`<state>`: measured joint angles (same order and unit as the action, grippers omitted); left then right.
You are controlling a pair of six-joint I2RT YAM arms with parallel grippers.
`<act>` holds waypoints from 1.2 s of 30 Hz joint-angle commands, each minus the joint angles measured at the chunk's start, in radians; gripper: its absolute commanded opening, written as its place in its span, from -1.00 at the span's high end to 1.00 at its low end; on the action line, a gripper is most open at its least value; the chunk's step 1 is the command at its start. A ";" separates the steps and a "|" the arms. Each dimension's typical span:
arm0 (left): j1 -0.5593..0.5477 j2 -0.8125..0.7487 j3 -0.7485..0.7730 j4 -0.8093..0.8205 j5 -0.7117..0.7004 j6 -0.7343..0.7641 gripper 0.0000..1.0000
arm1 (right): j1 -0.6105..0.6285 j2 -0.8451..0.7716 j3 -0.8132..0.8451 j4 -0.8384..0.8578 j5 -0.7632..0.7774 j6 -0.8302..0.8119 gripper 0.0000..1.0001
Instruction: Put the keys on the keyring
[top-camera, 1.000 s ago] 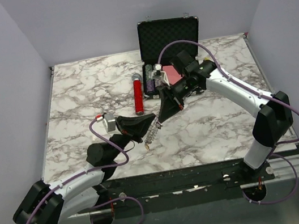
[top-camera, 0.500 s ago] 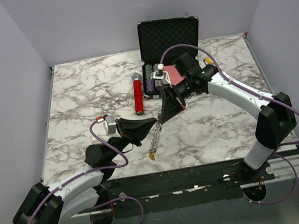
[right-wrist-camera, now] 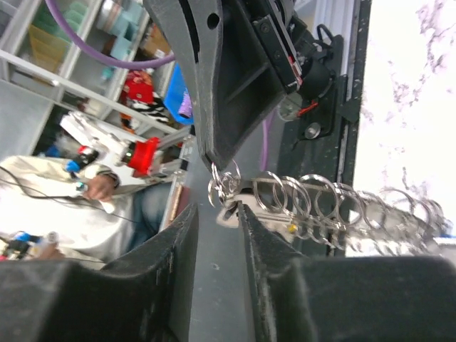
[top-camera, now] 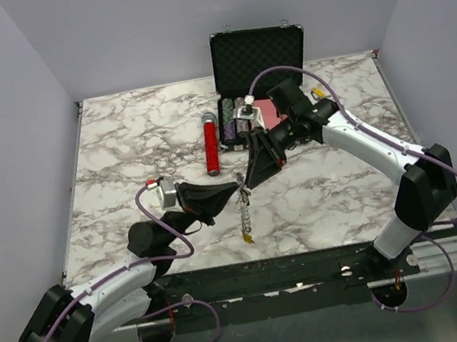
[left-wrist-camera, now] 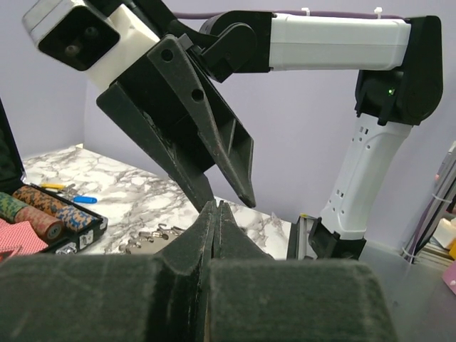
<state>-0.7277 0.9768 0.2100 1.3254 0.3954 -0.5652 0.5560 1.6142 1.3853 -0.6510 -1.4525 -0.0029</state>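
In the top view my left gripper (top-camera: 237, 187) is shut on the top ring of the keyring (top-camera: 243, 214). The keyring hangs straight down as a string of silver rings with a small yellow tag. In the left wrist view the left gripper (left-wrist-camera: 216, 206) has its pads pressed together. My right gripper (top-camera: 248, 182) meets it tip to tip from the right. In the right wrist view the right gripper (right-wrist-camera: 216, 214) is open, with the keyring (right-wrist-camera: 320, 203) just off its fingertips. Loose silver keys (left-wrist-camera: 146, 239) lie on the marble.
A red cylinder (top-camera: 210, 146) lies left of the open black case (top-camera: 258, 56), which holds poker chips (left-wrist-camera: 43, 214) and red cards (top-camera: 264, 112). A blue-handled tool (left-wrist-camera: 82, 199) lies on the table behind the right arm. The table's near edge runs just below the hanging keyring.
The right gripper has opened. The keyring, which slanted towards the lower left before, now hangs straight down from the left gripper.
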 commanded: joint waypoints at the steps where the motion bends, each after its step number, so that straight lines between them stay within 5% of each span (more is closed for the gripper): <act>1: 0.007 -0.082 -0.012 0.066 -0.003 0.056 1.00 | -0.010 -0.056 0.056 -0.175 0.098 -0.208 0.12; 10: 0.020 -0.283 0.017 -0.326 -0.124 0.163 1.00 | -0.083 -0.152 0.049 -0.268 0.366 -0.394 -0.20; 19: 0.177 -0.405 0.163 -0.831 -0.222 0.197 1.00 | -0.312 -0.332 -0.173 -0.110 0.342 -0.341 -0.27; 30: 0.243 -0.081 0.406 -1.049 -0.077 -0.015 1.00 | -0.525 -0.534 -0.374 0.068 0.422 -0.237 -0.40; 36: 0.085 0.126 0.584 -1.143 -0.029 0.031 1.00 | -0.659 -0.588 -0.423 0.171 0.542 -0.140 -0.43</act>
<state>-0.5362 1.0080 0.6754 0.2420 0.2829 -0.5289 -0.0418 1.0592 0.9958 -0.5926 -1.0325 -0.2264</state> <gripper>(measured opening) 0.007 0.707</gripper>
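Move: The left hand still pinches the metal keyring, which hangs with its keys in front of the part-open right fingertips; its middle is roughly 7 cm below them and 2 cm to their left. From the left hand, the open table before the poker case lies about 22 cm ahead, 3 cm right and 28 cm below. The case's handle is some 36 cm ahead and 10 cm right, the red flashlight 42 cm ahead and 6 cm left, both about 26 cm lower. The right hand, already part open, spreads its fingers wider and backs away from the keyring, about 18 cm to the right while reaching some 8 cm forward and sinking slightly, its wrist swinging clockwise. The left hand keeps its shut grip on the keyring, first lifts a little, then carries it about 11 cm forward towards the table before the case, swerving left and partly back right while it sinks, fingers tipping down some 30 degrees. ##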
